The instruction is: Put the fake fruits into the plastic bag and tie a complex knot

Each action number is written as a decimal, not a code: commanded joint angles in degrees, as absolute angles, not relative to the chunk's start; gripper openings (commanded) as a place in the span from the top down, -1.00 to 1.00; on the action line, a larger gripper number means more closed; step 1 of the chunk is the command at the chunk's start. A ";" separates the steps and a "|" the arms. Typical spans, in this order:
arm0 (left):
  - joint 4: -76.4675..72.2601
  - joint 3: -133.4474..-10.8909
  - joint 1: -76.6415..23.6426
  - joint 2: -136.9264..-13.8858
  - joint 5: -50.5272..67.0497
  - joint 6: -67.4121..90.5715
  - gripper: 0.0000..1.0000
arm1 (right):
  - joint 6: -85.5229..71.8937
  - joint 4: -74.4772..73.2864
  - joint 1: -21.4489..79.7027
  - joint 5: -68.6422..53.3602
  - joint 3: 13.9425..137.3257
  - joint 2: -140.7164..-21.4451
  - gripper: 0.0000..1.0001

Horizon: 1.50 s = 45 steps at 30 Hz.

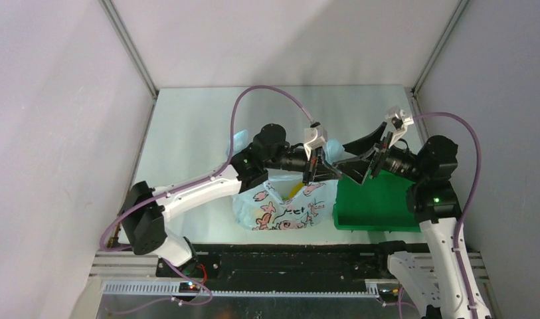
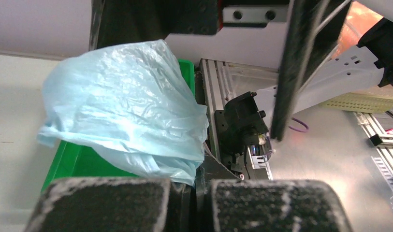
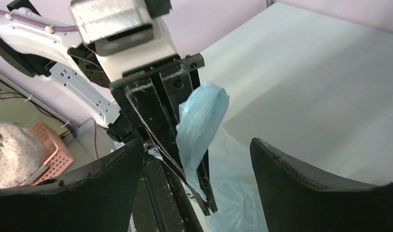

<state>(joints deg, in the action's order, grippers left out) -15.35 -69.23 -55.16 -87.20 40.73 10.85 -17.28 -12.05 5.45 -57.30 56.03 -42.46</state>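
Note:
The light-blue plastic bag (image 1: 280, 207) with pink prints lies on the table between the arms. A yellow fruit (image 1: 294, 190) shows through its open top; the grapes are hidden. My left gripper (image 1: 313, 174) is shut on a strip of the bag, which bunches up above its pads (image 2: 112, 205) in the left wrist view as the bag (image 2: 126, 108). My right gripper (image 1: 368, 159) is open just right of it. In the right wrist view its fingers (image 3: 112, 179) stand wide on either side of the left gripper (image 3: 209, 205) and the pinched strip of bag (image 3: 199, 118).
A rigid green tray (image 1: 373, 205) sits right of the bag, under the right gripper, and shows again as the tray (image 2: 68, 162) in the left wrist view. Grey walls close in the table on three sides. Purple cables arc over both arms.

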 commanded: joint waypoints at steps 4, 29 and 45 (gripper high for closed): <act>-17.14 -68.97 -55.37 -83.97 42.63 8.63 1.00 | -26.65 4.18 5.22 -62.85 50.54 -42.22 -0.58; 9.01 -79.06 -54.60 -78.66 29.18 -2.91 -0.97 | -26.24 5.64 7.72 -53.97 49.48 -43.62 1.00; 22.27 -83.26 -31.93 -62.22 32.27 -3.34 -0.99 | -26.43 6.01 5.97 -56.09 49.56 -43.59 1.00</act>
<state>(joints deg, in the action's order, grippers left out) 20.80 -84.14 -37.19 -65.08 29.78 -4.03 -26.37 3.73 6.17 -55.37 49.50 -44.07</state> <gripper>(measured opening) 0.994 0.009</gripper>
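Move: My left hand still pinches the bag's right handle, whose loose blue tuft stands about 3 cm ahead of and 3 cm above that hand, 1 cm to its right. My open right hand has the tuft some 3 cm to its left, 1 cm ahead and 1 cm below. From the right hand, the bag's left handle is about 28 cm to the left, 5 cm ahead and 4 cm lower; the green tray is roughly 20 cm to the right, 5 cm back and nearly 30 cm below. I bring my right hand about 2.5 cm left onto the tuft beside my left fingertips, shut its fingers and pinch the handle. Only then do I open my left hand wide, let go and swing it away left and up, slightly forward, some 20 cm towards the left handle, turning counter-clockwise, while my right hand keeps its pinch and eases 2 cm forward and back to the right. ##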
